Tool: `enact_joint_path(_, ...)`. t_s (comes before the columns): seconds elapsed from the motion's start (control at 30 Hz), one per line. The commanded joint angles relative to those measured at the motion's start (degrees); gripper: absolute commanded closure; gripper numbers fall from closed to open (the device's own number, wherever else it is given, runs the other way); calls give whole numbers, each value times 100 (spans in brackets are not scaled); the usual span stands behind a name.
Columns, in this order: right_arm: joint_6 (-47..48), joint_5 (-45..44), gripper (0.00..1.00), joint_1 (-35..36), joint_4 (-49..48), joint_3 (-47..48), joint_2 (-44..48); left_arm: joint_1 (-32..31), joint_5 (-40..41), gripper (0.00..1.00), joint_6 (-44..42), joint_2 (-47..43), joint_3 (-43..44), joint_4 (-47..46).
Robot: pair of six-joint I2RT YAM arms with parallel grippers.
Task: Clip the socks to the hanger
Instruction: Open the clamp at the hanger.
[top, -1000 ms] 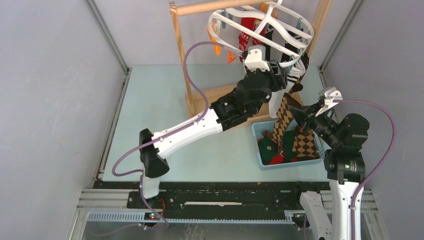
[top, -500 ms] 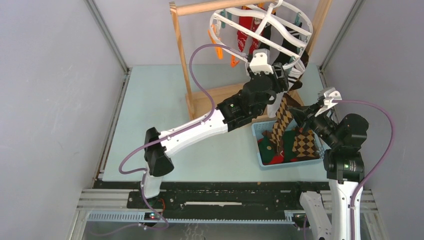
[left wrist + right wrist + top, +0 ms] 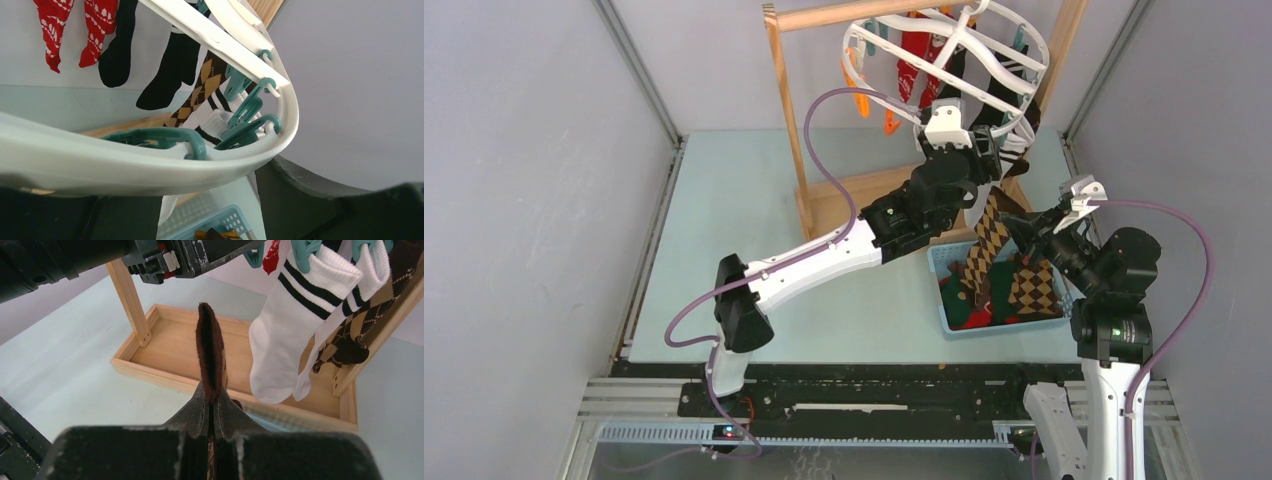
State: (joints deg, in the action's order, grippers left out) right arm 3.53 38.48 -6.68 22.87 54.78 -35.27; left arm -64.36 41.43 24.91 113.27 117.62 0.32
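The white oval hanger (image 3: 984, 55) hangs from the wooden rack, with red, black, striped white and argyle socks clipped to it. My left gripper (image 3: 980, 162) is raised against its near rim. In the left wrist view the rim (image 3: 150, 167) and a teal clip (image 3: 160, 136) cross in front of the jaws, which stand wide apart and hold nothing. Beside the basket, my right gripper (image 3: 211, 401) is shut on the cuff of a brown argyle sock (image 3: 210, 350). That sock (image 3: 984, 242) hangs down over the basket.
A blue perforated basket (image 3: 936, 262) holds green, red and argyle socks. The wooden rack (image 3: 786, 100) stands on a tray base (image 3: 170, 347) behind it. Two white striped socks (image 3: 295, 325) dangle close to the right gripper. Grey walls close in on both sides.
My left arm has sunk slightly and shifted right to the hanger's near rim, its jaws spreading wider. The hanger has swung slightly. My right gripper and its sock have stayed put.
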Motion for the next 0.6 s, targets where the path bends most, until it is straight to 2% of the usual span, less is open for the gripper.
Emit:
enact_joint_path(0.0,16,28,100,-35,-227,-29,29,85,284,34,-212,-50,360,-505)
enact_joint_path(0.17,36,27,100,-35,-216,-39,43,89,214,43,-289,-136,183,-796)
enact_joint_path(0.57,60,54,100,-35,-223,-64,43,87,164,61,-188,-330,83,-717)
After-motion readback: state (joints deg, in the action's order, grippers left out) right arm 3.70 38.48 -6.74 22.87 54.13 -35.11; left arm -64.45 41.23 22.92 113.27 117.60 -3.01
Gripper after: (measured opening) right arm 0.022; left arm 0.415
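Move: Just above and ahead of the left hand's open fingers is the empty teal clip, about 2 cm ahead, 3 cm left and 2 cm up. The hanger's near rim crosses nearly level with the fingertips, about 1 cm left and 2 cm up; the clip with the striped white sock sits about 4 cm ahead, 4 cm right and 2 cm up. From the right hand the empty clip is some 14 cm ahead, 4 cm left and 9 cm up. Rising about 1 cm under the hanger's near rim, the left hand tips its fingers up a hair, then stays there, while its fingers close from roughly two-thirds open to about two-fifths, drawing in around the empty teal clip just under the rim. The right hand waits practically still, keeping its pinch on the brown argyle sock. ##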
